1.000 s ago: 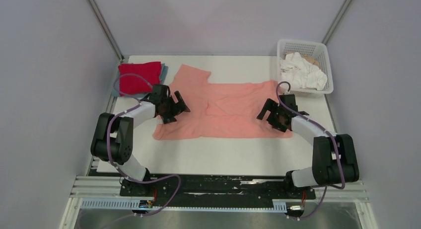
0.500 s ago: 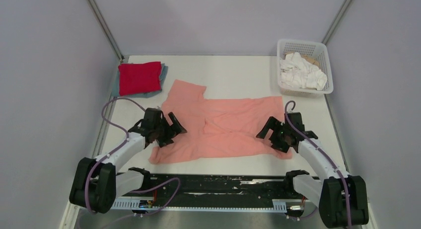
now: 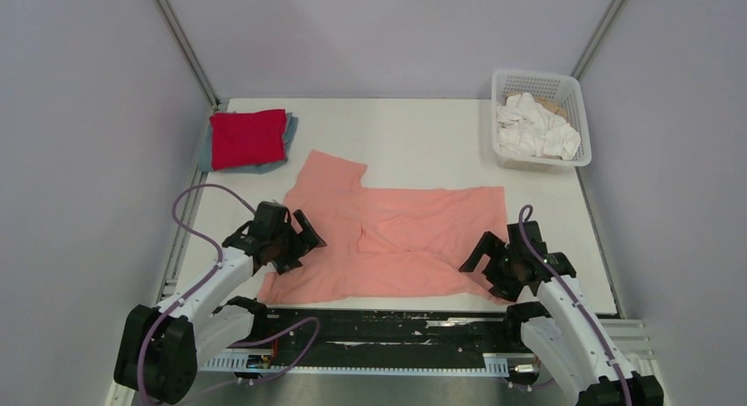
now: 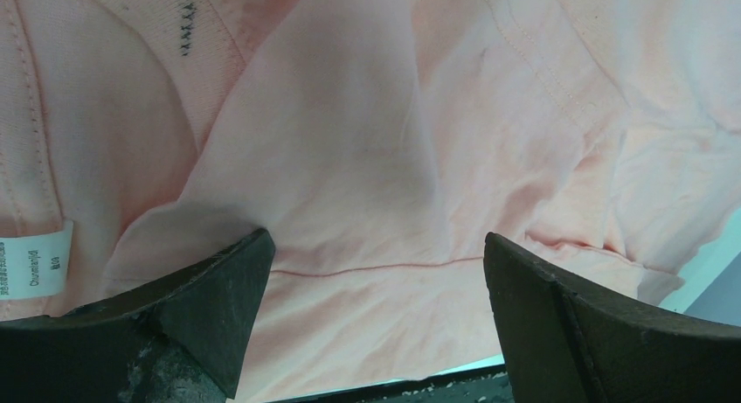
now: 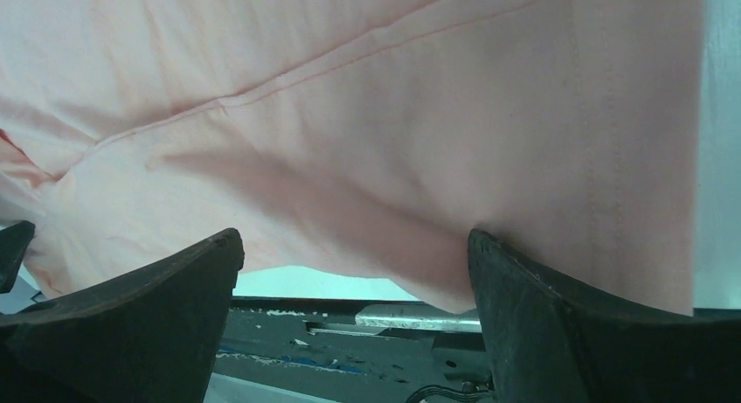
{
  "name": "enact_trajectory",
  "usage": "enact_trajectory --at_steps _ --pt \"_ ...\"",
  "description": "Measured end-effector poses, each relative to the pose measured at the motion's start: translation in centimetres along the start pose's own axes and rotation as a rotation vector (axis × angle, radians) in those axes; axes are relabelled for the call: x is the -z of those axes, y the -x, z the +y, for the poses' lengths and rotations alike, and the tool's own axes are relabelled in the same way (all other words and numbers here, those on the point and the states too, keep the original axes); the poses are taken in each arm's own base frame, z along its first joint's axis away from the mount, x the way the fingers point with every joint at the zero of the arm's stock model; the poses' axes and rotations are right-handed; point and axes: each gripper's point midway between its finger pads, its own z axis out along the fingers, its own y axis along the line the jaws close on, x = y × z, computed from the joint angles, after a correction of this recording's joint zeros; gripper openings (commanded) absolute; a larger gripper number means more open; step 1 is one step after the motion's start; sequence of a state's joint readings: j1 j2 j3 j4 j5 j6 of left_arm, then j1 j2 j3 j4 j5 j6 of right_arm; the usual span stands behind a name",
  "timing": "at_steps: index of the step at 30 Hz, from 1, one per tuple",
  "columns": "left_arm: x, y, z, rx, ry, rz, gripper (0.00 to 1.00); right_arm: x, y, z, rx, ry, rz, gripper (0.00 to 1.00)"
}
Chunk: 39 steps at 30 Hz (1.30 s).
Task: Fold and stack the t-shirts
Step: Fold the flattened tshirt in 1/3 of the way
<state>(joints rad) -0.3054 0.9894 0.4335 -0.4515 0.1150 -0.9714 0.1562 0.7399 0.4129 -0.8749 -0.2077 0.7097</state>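
Observation:
The salmon-pink t-shirt lies spread flat, its lower hem at the table's near edge. My left gripper sits on its left end with jaws wide apart; the left wrist view shows cloth between the fingers and the white neck label at the far left. My right gripper sits on the shirt's right end, open too, with the hem above the near edge. The folded bright red t-shirt lies on the folded grey-blue one at the back left.
A white lattice basket holding white cloths stands at the back right. The black base rail runs along the near edge and shows in the right wrist view. Grey walls close in both sides.
Both arms have pulled back toward the near edge, and the pink shirt has slid with them, down to the table's front edge. Jaws stay spread.

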Motion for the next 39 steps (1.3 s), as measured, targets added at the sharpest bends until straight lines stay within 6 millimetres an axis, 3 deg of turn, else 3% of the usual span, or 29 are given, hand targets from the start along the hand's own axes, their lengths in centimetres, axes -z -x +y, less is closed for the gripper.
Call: enact_trajectory --at_steps 9,14,17,23,27,31,39 --pt "0.3 0.3 0.8 -0.008 0.051 -0.015 1.0 0.4 -0.9 -1.1 0.023 -0.061 -0.007 1.0" --pt "1.1 0.8 1.6 -0.032 0.102 -0.036 1.0 1.0 0.3 -0.5 0.027 -0.013 -0.103 1.0" --pt "2.4 2.1 0.7 -0.054 0.085 -0.094 1.0 2.0 1.6 0.7 0.041 0.054 -0.194 1.0" --pt "6.3 8.2 -4.7 -0.117 -0.013 -0.317 1.0 3.6 5.5 3.7 0.083 0.159 -0.376 1.0" --pt "7.2 12.2 -7.3 -0.144 0.005 -0.414 1.0 4.9 9.1 5.4 0.137 0.132 -0.484 1.0" --pt "5.6 15.7 -9.2 -0.159 0.037 -0.428 1.0 5.6 12.9 7.6 0.198 0.123 -0.59 1.0" --pt "0.3 23.1 -11.8 -0.175 0.101 -0.393 1.0 2.3 17.9 8.5 0.245 -0.003 -0.657 1.0"
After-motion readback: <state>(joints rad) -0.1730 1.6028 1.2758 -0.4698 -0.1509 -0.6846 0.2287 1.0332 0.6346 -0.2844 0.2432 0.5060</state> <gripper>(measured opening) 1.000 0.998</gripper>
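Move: Ahead of the left hand, some 21 cm out and 3 cm to its right, lies the far end of the t-shirt's left sleeve, level with the fingertips, which rest on the cloth near its near edge; the red folded shirt is about 25 cm ahead and 13 cm left. From the right hand, also down on the cloth, the t-shirt's far-right corner is roughly 20 cm ahead and 6 cm right, with the basket 33 cm ahead and 14 cm right. Finishing with short low slides on the t-shirt, the left hand some 1.5 cm leftward and the right about 1.5 cm back, both open hands lift off and swing forward over it: the left about 23 cm, rising 12, towards the sleeve end, the right roughly 18 cm, up 8, towards the far-right corner. Fingertips tilt forward, about 20 degrees left and 35 right; each hand rolls outward. ##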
